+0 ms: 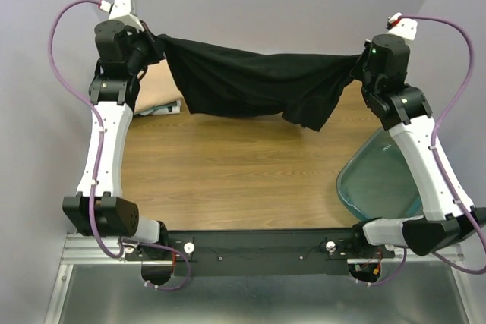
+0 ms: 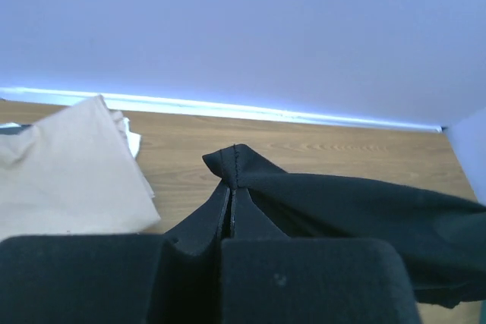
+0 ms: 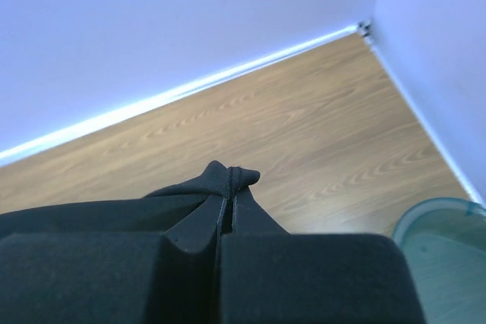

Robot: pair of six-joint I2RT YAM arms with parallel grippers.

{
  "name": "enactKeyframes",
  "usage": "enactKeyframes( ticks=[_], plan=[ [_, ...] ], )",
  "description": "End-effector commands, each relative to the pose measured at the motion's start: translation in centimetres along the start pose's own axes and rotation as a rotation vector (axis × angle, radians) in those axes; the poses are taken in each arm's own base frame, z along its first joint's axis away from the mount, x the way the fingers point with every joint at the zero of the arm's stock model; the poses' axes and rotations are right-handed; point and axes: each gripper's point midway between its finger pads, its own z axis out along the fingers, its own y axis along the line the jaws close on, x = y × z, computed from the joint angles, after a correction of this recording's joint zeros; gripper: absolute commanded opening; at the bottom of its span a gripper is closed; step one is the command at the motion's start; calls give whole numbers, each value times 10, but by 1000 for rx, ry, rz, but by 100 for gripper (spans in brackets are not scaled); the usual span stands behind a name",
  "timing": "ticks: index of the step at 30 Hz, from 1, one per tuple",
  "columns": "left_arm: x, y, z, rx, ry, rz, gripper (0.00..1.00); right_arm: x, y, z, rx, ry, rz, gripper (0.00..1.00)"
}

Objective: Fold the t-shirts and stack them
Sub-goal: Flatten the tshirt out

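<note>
A black t-shirt (image 1: 254,85) hangs stretched in the air between both grippers at the far side of the table, sagging in the middle. My left gripper (image 1: 156,43) is shut on its left corner; in the left wrist view the jaws (image 2: 231,187) pinch a hemmed edge of the black t-shirt (image 2: 364,210). My right gripper (image 1: 358,62) is shut on the right corner, and the right wrist view shows a bunched black corner (image 3: 228,176) poking out past the closed gripper (image 3: 228,201). A folded tan t-shirt (image 2: 64,168) lies at the far left (image 1: 156,89) over paler cloth.
A clear teal plastic bin (image 1: 376,176) stands at the right edge of the wooden table (image 1: 228,180), also seen low in the right wrist view as the bin (image 3: 440,248). Walls close off the back and both sides.
</note>
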Motion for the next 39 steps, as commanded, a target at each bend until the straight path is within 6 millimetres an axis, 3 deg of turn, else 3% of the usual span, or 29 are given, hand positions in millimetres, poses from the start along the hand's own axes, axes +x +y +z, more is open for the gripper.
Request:
enactKeyframes(
  ticks=[1,4,5,6,8,9,11,13,14,17,20,23,24,28,31,35,39],
  plan=[
    [17,-1,-17,27,58,13,0,-21,-30,-17,110,-64,-25,1],
    [45,-1,-8,67,115,-15,0,7,-33,-7,128,-7,-61,1],
    [68,7,1,64,172,-33,0,19,-33,-3,128,18,-63,1],
    [81,10,6,61,206,-45,0,45,-33,7,135,74,-91,0],
    [104,21,18,46,260,-57,1,69,-34,17,144,130,-104,0],
    [125,30,29,30,300,-65,10,81,-35,22,156,155,-114,1],
    [146,43,47,15,323,-57,23,116,-38,42,182,235,-148,0],
    [156,50,57,6,340,-51,32,147,-42,64,200,320,-175,0],
    [161,57,62,-14,346,-46,42,155,-42,71,202,344,-172,0],
    [182,69,68,-47,392,-53,46,191,-42,97,197,445,-184,0],
    [204,65,56,-56,424,-55,49,204,-35,113,178,484,-181,0],
    [240,46,40,-24,479,-41,51,224,-26,125,151,536,-170,0],
    [262,34,33,0,519,-45,52,229,-24,127,145,547,-164,1],
    [309,22,18,19,603,-65,52,237,-18,126,113,578,-142,1],
    [333,29,13,-27,647,-65,52,241,-19,122,109,590,-141,4],
    [345,45,14,-101,671,-48,51,245,-19,115,97,605,-121,4],
    [337,51,24,-130,644,-15,50,249,-18,108,86,619,-102,4]
  ],
)
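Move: Both hands hold the black t-shirt stretched in the air between them. The bare table spot it is taken to lies some 38 cm below, about 31 cm right and 4 cm back of the left hand, and about 24 cm left of the right hand, level with it fore and aft and 37 cm below. The beige stack is about 11 cm ahead, 15 cm left and 36 cm below the left hand; the green bin about 18 cm back, 18 cm right and 36 cm below the right hand. Down together after a slight swing back, both hands swiftly lay the stretched shirt towards the table, tipping their fingers steeply downward by nearly 40 degrees. The left lets go on the way, opening about halfway, then draws back and right over the shirt's left end as it sinks, 34 cm in all; the right drops 27 cm, reaching about 6 cm forward, and keeps its pinch. ##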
